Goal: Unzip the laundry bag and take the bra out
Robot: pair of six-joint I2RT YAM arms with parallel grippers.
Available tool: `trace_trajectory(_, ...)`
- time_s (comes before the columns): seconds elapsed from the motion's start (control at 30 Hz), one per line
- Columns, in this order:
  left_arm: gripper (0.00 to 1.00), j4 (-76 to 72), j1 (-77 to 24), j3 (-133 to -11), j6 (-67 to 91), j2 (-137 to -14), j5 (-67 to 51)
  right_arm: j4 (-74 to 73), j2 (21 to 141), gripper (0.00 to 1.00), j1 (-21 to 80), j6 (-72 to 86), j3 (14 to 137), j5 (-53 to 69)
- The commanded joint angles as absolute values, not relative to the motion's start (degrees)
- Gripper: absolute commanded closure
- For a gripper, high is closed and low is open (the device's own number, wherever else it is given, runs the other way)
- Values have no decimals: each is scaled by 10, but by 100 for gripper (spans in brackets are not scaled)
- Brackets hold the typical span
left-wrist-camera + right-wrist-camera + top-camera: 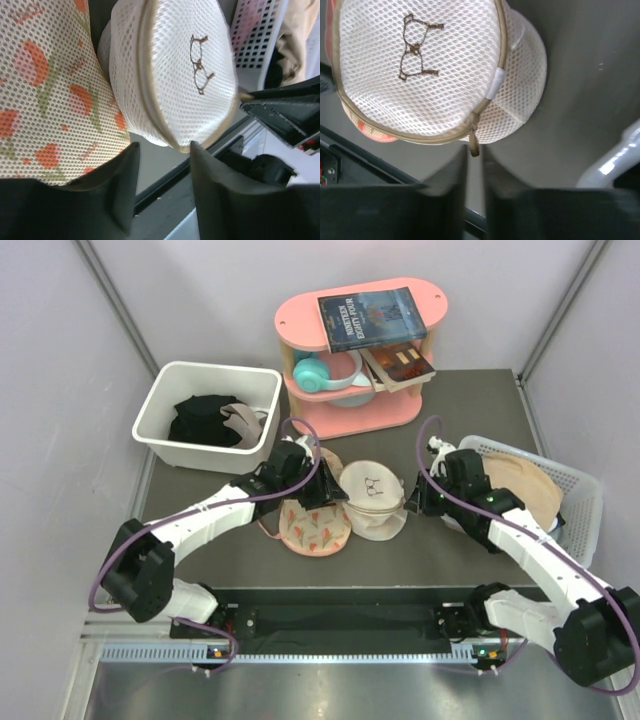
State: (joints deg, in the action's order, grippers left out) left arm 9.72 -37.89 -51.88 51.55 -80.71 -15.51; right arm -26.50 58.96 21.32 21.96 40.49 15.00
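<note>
The laundry bag (pixel 372 497) is a round cream mesh pouch with a stitched bra outline, lying mid-table between both arms. Its rim zip looks closed. In the left wrist view the laundry bag (pixel 170 75) sits just beyond my left gripper (pixel 162 145), which is open and empty, its right fingertip under the rim. From above, the left gripper (pixel 328 490) is at the pouch's left edge. My right gripper (pixel 475 150) stands at the bag's right side (pixel 408 505), jaws a thin slit apart on the tan zip pull (pixel 474 145). The bra is hidden.
A pink floral mesh piece (pixel 312 525) lies against the bag's left side. A white bin (pixel 165 405) with black clothes is at the back left, a pink shelf (pixel 350 415) with books behind, and a white basket (pixel 585 505) with a beige garment at the right.
</note>
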Motion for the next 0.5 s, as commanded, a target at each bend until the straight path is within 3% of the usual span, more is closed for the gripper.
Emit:
trace_trajectory(0.0,37,80,-370,-512,476,-765,-176,-298,591,68,198,173,473,110)
trace_trajectory(0.07,27,90,-368,-517,468,-743,-163,-315,589,54,198,168,488,107)
trace_trajectory(0.17,20,113,-359,-520,468,-712,-138,-332,588,46,199,162,521,108)
trace_trajectory(0.47,14,239,-281,-476,497,-636,-58,-300,646,45,295,181,599,122)
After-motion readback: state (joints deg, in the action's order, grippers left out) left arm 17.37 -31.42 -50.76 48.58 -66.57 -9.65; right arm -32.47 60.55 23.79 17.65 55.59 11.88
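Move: The laundry bag sits between the hands: its middle is about 7 cm to the left hand's right, nearly level fore and aft and some 4 cm lower, and about 7 cm to the right hand's left, 1 cm ahead and 3 cm below, the zip pull being right at that hand's fingertips. The floral pouch lies about 6 cm left of the left hand and 7 cm below. The white basket is some 27 cm to the right hand's right, 1 cm ahead, 4 cm lower. The laundry bag is let go from both sides: the left fingers go on opening nearly wide and come free of its left rim, rising about 5 cm, then swinging left over the floral pouch. The right fingers open about halfway off the zip pull and climb some 8 cm, drifting forward, their tips tilting up. ##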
